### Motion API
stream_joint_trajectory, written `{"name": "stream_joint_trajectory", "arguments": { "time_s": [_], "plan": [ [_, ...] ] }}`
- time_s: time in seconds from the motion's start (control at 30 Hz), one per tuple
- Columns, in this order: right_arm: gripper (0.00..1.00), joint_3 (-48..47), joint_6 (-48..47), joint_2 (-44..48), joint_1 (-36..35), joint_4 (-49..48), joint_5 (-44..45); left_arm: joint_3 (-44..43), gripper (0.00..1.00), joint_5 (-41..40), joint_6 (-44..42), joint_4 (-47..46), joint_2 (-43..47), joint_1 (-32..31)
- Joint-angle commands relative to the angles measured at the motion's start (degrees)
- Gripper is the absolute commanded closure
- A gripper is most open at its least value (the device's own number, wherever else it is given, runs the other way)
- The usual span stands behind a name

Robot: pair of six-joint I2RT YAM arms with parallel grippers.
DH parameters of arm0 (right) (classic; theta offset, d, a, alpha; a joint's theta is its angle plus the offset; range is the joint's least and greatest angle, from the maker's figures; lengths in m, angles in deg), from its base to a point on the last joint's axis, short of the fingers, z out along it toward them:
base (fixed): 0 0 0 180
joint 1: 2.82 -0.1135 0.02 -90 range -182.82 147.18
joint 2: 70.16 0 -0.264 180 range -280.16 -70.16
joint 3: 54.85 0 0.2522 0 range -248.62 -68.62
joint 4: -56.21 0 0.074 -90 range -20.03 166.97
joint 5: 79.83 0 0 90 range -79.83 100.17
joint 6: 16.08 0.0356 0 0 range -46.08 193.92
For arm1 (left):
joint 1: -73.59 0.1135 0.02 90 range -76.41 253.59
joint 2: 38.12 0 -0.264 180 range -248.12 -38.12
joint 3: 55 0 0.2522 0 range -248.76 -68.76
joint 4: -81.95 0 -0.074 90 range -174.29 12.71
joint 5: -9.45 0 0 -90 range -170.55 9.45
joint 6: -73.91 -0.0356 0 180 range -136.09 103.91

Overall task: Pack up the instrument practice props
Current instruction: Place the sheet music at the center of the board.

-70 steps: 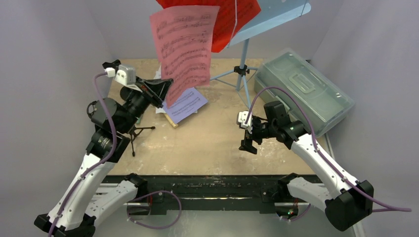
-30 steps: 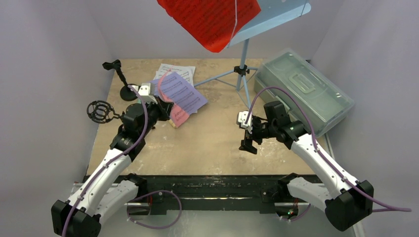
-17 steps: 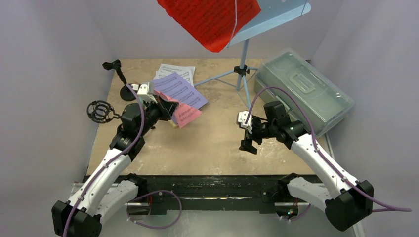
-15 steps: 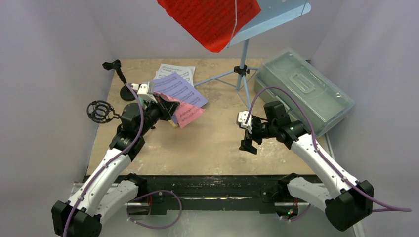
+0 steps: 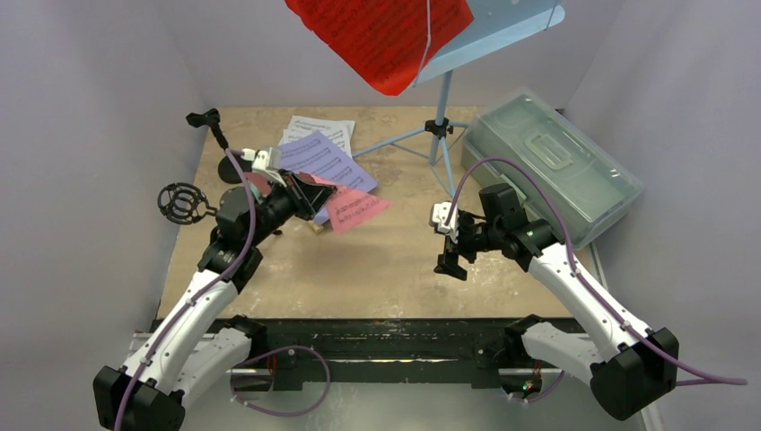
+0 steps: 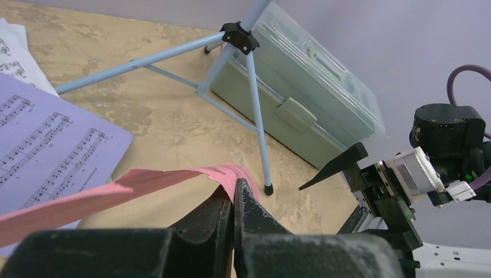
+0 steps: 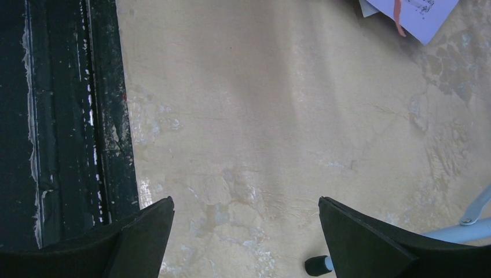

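Note:
My left gripper (image 5: 316, 190) (image 6: 234, 186) is shut on a corner of the pink music sheet (image 5: 357, 206) (image 6: 145, 179), which hangs flat well above the table to the gripper's right. Behind it the lilac sheet (image 5: 328, 162) (image 6: 46, 145) lies over the white sheet (image 5: 314, 128). The red sheet (image 5: 381, 36) rests on the light-blue music rack (image 5: 502, 27), whose tripod legs (image 6: 237, 36) stand at the back. A black microphone tripod (image 5: 182, 202) and the round-base pole (image 5: 215, 135) are at the left. My right gripper (image 5: 446, 242) (image 7: 246, 202) hovers open over bare table.
The translucent grey-green box (image 5: 556, 162) (image 6: 301, 81) lies shut along the right edge, beside the rack's legs. A rack foot (image 7: 315, 266) sits near my right fingers. The black front rail (image 7: 63, 116) borders the table.
The left gripper brought the pink sheet down from the rack to well above the table, then swung it right, out from beside the lilac sheet. The right arm stayed still.

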Motion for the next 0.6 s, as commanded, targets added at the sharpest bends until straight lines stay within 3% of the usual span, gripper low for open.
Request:
{"name": "stream_joint_trajectory", "arguments": {
  "time_s": [0.0, 0.37, 0.57],
  "plan": [
    [0.01, 0.5, -0.1, 0.9, 0.4, -0.8, 0.3, 3.8, 1.00, 2.3, 1.1, -1.9, 1.6, 0.4],
    [0.01, 0.5, -0.2, 1.0, 0.3, -0.7, 0.0, 20.0, 1.00, -3.8, 7.4, 4.0, 9.2, 1.0],
    [0.01, 0.5, -0.2, 1.2, 0.3, -0.7, 0.0, 22.9, 1.00, -9.1, 9.6, 6.3, 6.9, 1.0]
  ]
}}
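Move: The left gripper still pinches the pink sheet, and the bare middle of the board where it is to lie is almost straight below, some 29 cm down and about 4 cm ahead, 2 cm to the right. At board level, the purple sheet lies about 28 cm ahead and 8 cm left of the hand, and the music stand's near foot 36 cm right and 1 cm ahead. From the idle right hand the spot is about 11 cm ahead, 24 cm left and 15 cm below. Bring the left gripper quickly down about 16 cm towards the open board on the near side of the purple sheet, easing back some 4 cm towards the base as it sinks. Tip the fingers downward by roughly 20 degrees, and keep them shut on the pink sheet's edge the whole way. ##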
